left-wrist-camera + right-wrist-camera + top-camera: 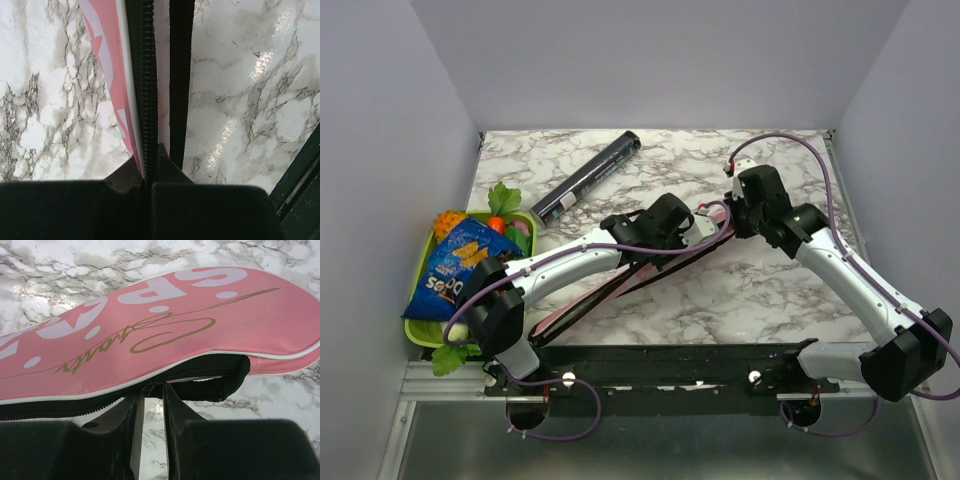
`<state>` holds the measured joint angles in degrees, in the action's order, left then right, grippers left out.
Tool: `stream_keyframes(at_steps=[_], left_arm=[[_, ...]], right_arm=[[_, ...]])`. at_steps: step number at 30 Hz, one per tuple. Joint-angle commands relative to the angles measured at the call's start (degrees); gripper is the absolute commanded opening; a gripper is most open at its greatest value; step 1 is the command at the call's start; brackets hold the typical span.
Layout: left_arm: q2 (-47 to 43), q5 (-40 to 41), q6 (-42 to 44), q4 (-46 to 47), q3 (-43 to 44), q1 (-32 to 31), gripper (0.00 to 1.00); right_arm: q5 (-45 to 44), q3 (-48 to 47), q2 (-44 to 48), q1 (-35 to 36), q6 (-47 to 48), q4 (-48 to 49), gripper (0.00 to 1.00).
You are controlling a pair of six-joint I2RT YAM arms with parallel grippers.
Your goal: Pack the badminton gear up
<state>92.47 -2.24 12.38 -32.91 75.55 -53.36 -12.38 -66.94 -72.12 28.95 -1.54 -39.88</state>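
Observation:
The pink bag point(575, 300) lettered "SPORT" point(165, 325) lies slantwise across the marble, from near left to far right. My left gripper point(708, 222) is shut on the bag's black zipper edge point(148, 75), with the pink cloth point(107, 65) just left of it. At the bag's far end my right gripper point(152, 390) stands open by a narrow gap, its tips at the small metal zipper pull point(148, 388) where the zipper gapes. The long black tube point(585, 178) lies apart on the far left of the table. No racket shows as such.
A green tray point(420, 330) of toy fruit sits at the left edge with a blue snack packet point(455, 270) on it. Grey walls close in the left, back and right. Both arms meet over the middle of the table.

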Motion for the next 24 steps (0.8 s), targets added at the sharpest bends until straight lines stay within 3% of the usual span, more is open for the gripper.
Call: stream_keyframes(at_steps=[1, 7, 11, 19, 24], left_arm=[[-1.5, -2.8, 0.2, 0.0, 1.5, -0.2, 0.00], [-1.1, -3.2, -0.4, 0.1, 1.3, -0.2, 0.00], [-1.1, -3.2, -0.4, 0.6, 1.0, -0.2, 0.00], [0.0, -0.7, -1.3, 2.3, 0.3, -0.2, 0.00], [3.3, 1.8, -2.8, 4.6, 1.7, 0.1, 0.00]], right_arm=[[-5.2, -2.0, -0.7, 0.9, 0.9, 1.3, 0.27], [-5.3, -1.5, -0.9, 1.5, 1.0, 2.3, 0.15], [-4.4, -0.9, -0.7, 2.1, 1.0, 3.3, 0.01], [-0.8, 0.4, 1.0, 3.6, 1.0, 3.7, 0.01], [9.8, 2.2, 2.7, 5.0, -0.6, 3.6, 0.01]])
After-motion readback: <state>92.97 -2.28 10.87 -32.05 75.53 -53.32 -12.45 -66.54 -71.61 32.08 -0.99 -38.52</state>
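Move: The zip pull on the pink badminton bag sits right between my right hand's parted fingertips, about 1 cm below. The zip edge that my left hand still pinches is roughly 10 cm back and 11 cm to the left of my right hand, some 3 cm lower. The bag's rounded far end lies about 6 cm ahead and 12 cm to its right, 3 cm lower. From my left hand the zip pull is about 10 cm ahead and 11 cm to the right, a little higher. I shut my right fingers on the zip pull, barely shifting the hand while they close, and then draw it about 2 cm to the left and slightly back, along the bag's zip towards my left hand. My left hand stays in place and keeps its pinch on the zip edge, holding against the pull. ##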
